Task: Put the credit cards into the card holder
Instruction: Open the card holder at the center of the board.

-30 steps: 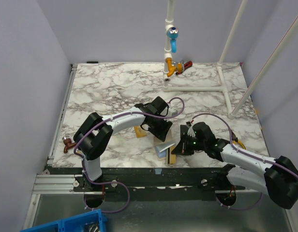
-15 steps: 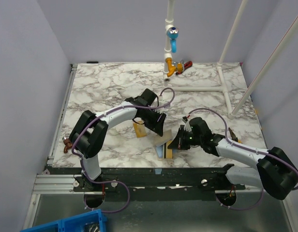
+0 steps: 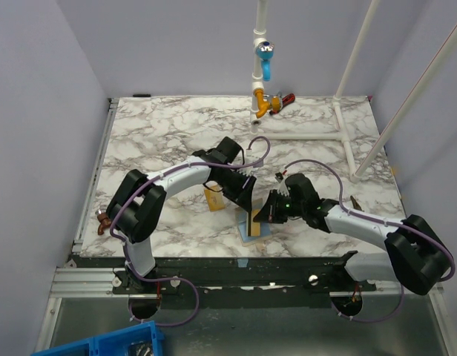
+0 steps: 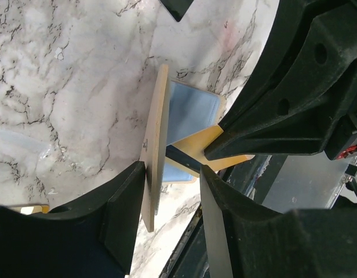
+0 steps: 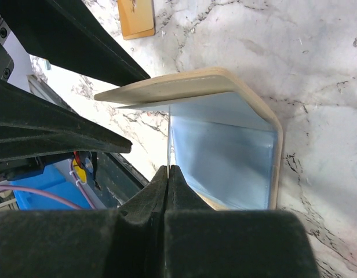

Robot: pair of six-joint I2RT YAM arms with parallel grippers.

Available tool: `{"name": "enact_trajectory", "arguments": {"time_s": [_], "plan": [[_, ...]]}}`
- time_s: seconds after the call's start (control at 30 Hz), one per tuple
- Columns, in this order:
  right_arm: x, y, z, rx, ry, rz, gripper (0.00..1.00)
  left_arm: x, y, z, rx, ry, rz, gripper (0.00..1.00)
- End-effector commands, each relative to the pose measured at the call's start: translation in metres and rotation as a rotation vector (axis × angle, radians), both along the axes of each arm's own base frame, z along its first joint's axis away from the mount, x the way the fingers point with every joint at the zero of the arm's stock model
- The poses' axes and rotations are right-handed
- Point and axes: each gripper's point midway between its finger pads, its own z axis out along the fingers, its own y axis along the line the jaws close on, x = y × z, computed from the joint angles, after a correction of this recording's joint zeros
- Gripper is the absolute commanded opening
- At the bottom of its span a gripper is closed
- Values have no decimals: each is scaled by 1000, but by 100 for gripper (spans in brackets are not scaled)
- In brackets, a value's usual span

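Observation:
The card holder [image 3: 252, 226] lies open near the table's front edge, light-blue inside [image 5: 225, 150]. Its beige flap [image 4: 155, 145] stands upright. My left gripper [image 4: 172, 174] is open around that flap, which leans on the left finger [image 4: 123, 220]; the other finger stands clear of it. My right gripper [image 5: 168, 168] is shut on a gold-orange credit card with a dark stripe [image 4: 204, 145], seen edge-on in the right wrist view as a thin line [image 5: 168, 136]. The card's far end reaches into the open holder. In the top view both grippers [image 3: 243, 199] [image 3: 263, 215] meet over the holder.
A flat tan-orange rectangle [image 3: 213, 199] [image 5: 136, 17] lies on the marble just left of the holder. White pipework with blue and orange fittings [image 3: 263, 74] stands at the back, a white pipe frame [image 3: 340, 135] at back right. A small brown object [image 3: 104, 220] sits at the left edge.
My right gripper has carried the gold card leftward into the holder. The left gripper rose a little, and the holder's flap now stands upright against it.

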Motion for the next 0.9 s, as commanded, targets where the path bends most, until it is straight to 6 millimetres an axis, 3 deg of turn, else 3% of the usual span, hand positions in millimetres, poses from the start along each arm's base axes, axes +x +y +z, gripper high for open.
{"name": "enact_trajectory", "arguments": {"time_s": [0.0,0.37,0.67,0.87], "plan": [[12,2,4,-6,-47,-10,1,-1,-2,11,-26,-39,-31,44],[0,-10,-8,-23,-18,-35,1,23,12,-15,191,-176,43,28],[-6,-16,-9,-20,-10,-53,1,17,4,-21,235,-202,9,22],[-30,-19,-10,7,36,2,1,19,8,-27,265,-202,33,6]]}}
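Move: The card holder's raised flap stands between the left hand's parted fingers, its middle about 1 cm back and 1 cm right of the hand point and 3 cm below. The holder's pocket side is some 4 cm back, 1 cm right and 6 cm down; a loose gold card lies about 11 cm left and 3 cm ahead, the black case 12 cm right and 2 cm ahead. From the right hand, already holding a card, the flap is some 2 cm ahead and 3 cm left, 1 cm down. The left hand sinks about 2 cm with a small reach forward, steepening its fingers by some 15 degrees, while they close from nearly half open until they pinch the upright flap by its free edge. The right hand first waits with its card up against the flap's inner side, then draws about 1.5 cm right and back, keeping the card pinched and taking the card's corner clear of the flap. ##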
